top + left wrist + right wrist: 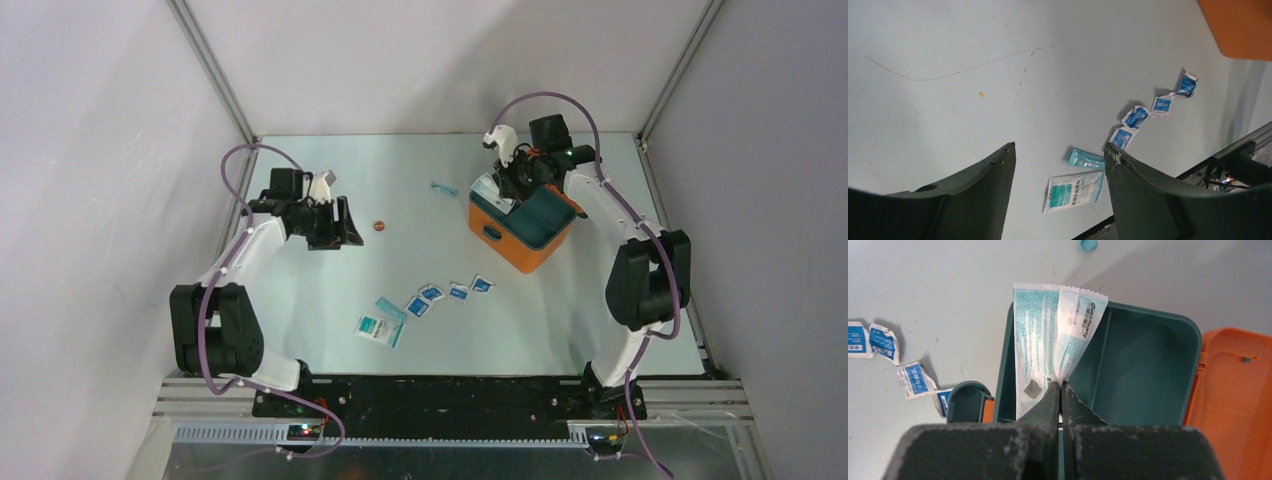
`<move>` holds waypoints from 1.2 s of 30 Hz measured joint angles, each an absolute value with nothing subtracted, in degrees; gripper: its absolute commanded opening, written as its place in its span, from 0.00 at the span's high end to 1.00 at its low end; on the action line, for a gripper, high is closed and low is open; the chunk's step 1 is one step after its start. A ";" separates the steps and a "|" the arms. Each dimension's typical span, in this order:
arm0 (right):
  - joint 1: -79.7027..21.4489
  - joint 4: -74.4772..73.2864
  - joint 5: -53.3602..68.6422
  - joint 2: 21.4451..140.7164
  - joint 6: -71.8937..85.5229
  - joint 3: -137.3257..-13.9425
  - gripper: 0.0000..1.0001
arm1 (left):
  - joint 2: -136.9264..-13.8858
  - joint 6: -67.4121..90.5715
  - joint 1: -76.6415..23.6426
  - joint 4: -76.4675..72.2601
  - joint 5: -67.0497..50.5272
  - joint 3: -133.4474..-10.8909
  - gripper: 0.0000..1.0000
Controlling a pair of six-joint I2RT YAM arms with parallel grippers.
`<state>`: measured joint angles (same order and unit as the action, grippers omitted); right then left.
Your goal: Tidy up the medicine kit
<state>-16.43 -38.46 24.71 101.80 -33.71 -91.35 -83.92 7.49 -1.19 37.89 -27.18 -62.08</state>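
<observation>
The orange medicine kit (497, 236) stands open at the back right, its dark teal tray (545, 214) facing up. In the right wrist view the tray (1143, 370) has a divider, and the orange lid (1233, 390) lies open to the right. My right gripper (1062, 386) is shut on a white-and-teal printed packet (1048, 335), which hangs over the tray's left compartment. In the top view that gripper (510, 187) sits at the kit's far edge. My left gripper (340, 226) is open and empty above the table at the left; its fingers (983, 195) frame a teal packet and a white-teal packet in the left wrist view.
Several small blue-white sachets (458, 291) lie in a row mid-table, with a teal packet (390, 308) and a larger white-teal packet (378, 330) beside them. A small brown disc (379, 226) and a blue item (444, 188) lie further back. Grey walls close three sides.
</observation>
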 measured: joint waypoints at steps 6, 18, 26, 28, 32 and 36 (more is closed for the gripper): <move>-16.82 -38.33 23.55 104.81 -34.24 -91.42 1.00 | -83.92 6.87 -1.26 37.91 -26.00 -62.08 0.29; -19.05 -37.50 20.47 104.73 -34.57 -86.61 1.00 | -83.92 5.96 -1.26 37.91 -24.25 -62.08 0.29; -20.01 -34.50 14.52 102.85 -32.69 -84.25 0.92 | -83.92 5.93 -1.26 37.91 -24.08 -62.08 0.28; -20.03 -33.91 12.91 102.85 -32.14 -84.25 0.66 | -83.92 5.93 -1.26 37.91 -24.08 -62.08 0.28; -20.03 -33.52 11.60 102.85 -31.68 -84.31 0.52 | -83.92 5.93 -1.26 37.91 -24.08 -62.08 0.27; -20.36 -34.50 11.70 102.85 -31.51 -85.56 0.51 | -83.90 5.93 -1.26 37.89 -23.73 -62.08 0.25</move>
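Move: Over the tray on the orange medicine box, the right hand holds the white-and-teal packet by one end. The tray's left compartment, its goal, is centred about 3 cm left, 1 cm ahead and 8 cm below. The tray's far compartment lies some 5 cm ahead and 2 cm right, the open orange lid about 6 cm ahead and 11 cm right. From the left hand the left compartment is roughly 30 cm right, 8 cm ahead, slightly lower. Lowering the pinched packet into the tray's left compartment, the right hand sinks about 5 cm, drawing back a little over 1 cm in the lower part. It then eases forward and right about 1 cm each at nearly constant height, rolling some 10 degrees, opens its shut fingers to about half and lets go of the packet, starting to rise slightly. ##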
